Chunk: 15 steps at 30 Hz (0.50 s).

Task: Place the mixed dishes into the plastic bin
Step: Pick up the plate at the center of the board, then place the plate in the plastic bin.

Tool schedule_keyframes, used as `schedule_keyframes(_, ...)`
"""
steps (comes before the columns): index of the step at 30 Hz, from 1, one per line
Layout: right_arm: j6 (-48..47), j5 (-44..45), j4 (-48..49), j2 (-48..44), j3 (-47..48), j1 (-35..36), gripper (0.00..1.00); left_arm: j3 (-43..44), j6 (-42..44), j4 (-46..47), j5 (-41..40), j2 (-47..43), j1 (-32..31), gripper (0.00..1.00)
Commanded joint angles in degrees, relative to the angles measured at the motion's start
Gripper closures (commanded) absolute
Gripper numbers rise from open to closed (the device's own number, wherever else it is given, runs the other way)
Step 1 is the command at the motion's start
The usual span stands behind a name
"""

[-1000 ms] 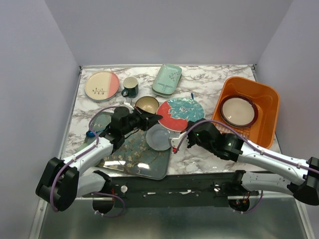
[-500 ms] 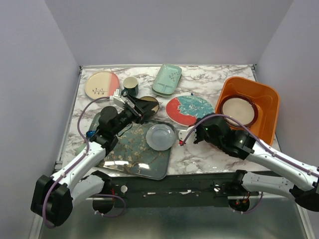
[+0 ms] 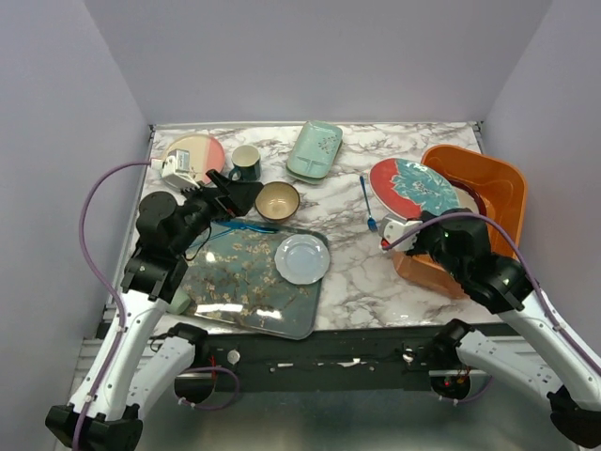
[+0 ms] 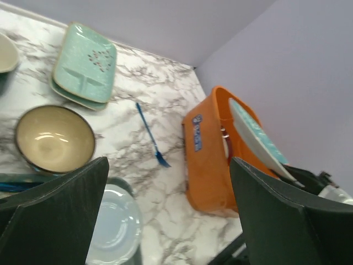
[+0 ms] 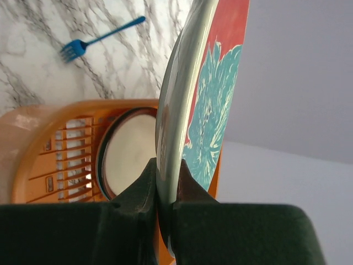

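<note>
My right gripper (image 3: 399, 228) is shut on the rim of the teal-and-red plate (image 3: 413, 186), holding it on edge over the back left part of the orange plastic bin (image 3: 481, 160). The wrist view shows both jaws pinching that plate (image 5: 215, 99) above the bin (image 5: 33, 143), where a dark-rimmed white plate (image 5: 129, 152) lies. My left gripper (image 3: 230, 197) hangs open and holds nothing, above the table left of the brown bowl (image 3: 278, 200). The mug (image 3: 246, 163), the mint dish (image 3: 315, 149) and the cream-and-pink plate (image 3: 197, 150) stand at the back.
A dark floral tray (image 3: 244, 282) at the front left carries a small pale plate (image 3: 301, 258). A blue fork (image 3: 366, 204) lies on the marble between the bowl and the bin. Purple walls close in the table on three sides.
The left gripper has opened and drawn back up and to the left, away from the bowl. The right arm has lifted the teal-and-red plate on edge and carried it right to the bin.
</note>
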Motion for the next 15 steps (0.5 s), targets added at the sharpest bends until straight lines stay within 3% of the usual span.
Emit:
schedule_keyframes(1,-2.67,1.61,8.98,-4.19,-1.31,-3.62,1.0,5.7,19.74,-16.1,-5.94,-0.33,0.32,0.01)
schedule_keyframes(6,-3.02,1.88,10.48,-4.9,-1.84,-8.19,0.99,4.93,30.3,-22.1,-17.44,-2.08,0.23,0.01)
schedule_keyframes(15,-2.67,2.41,14.44,-2.8,-2.8,-16.62,0.99,-3.34,31.11,-15.6,-15.44,-3.94,0.32,0.01)
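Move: The right hand already holds the red-and-teal plate; the middle of the orange plastic bin lies about 13 cm to its right, 3 cm ahead and some 17 cm below. The plates already in the bin are roughly 9 cm ahead and 14 cm right, 15 cm down. The blue fork lies on the table about 12 cm ahead and 10 cm left, 25 cm lower. From the left hand, the bin is some 58 cm right, about level fore and aft, 24 cm below. Keeping its pinch on the near edge of the red-and-teal plate, the right hand carries it about 6 cm to the right, farther over the bin, turning some 13 degrees clockwise at almost the same height. The empty left hand, fingers wide open, draws away to the left by about 6 cm, then mostly sinks, ending 8 cm lower over the tray side and rolling its left side up some 30 degrees. ##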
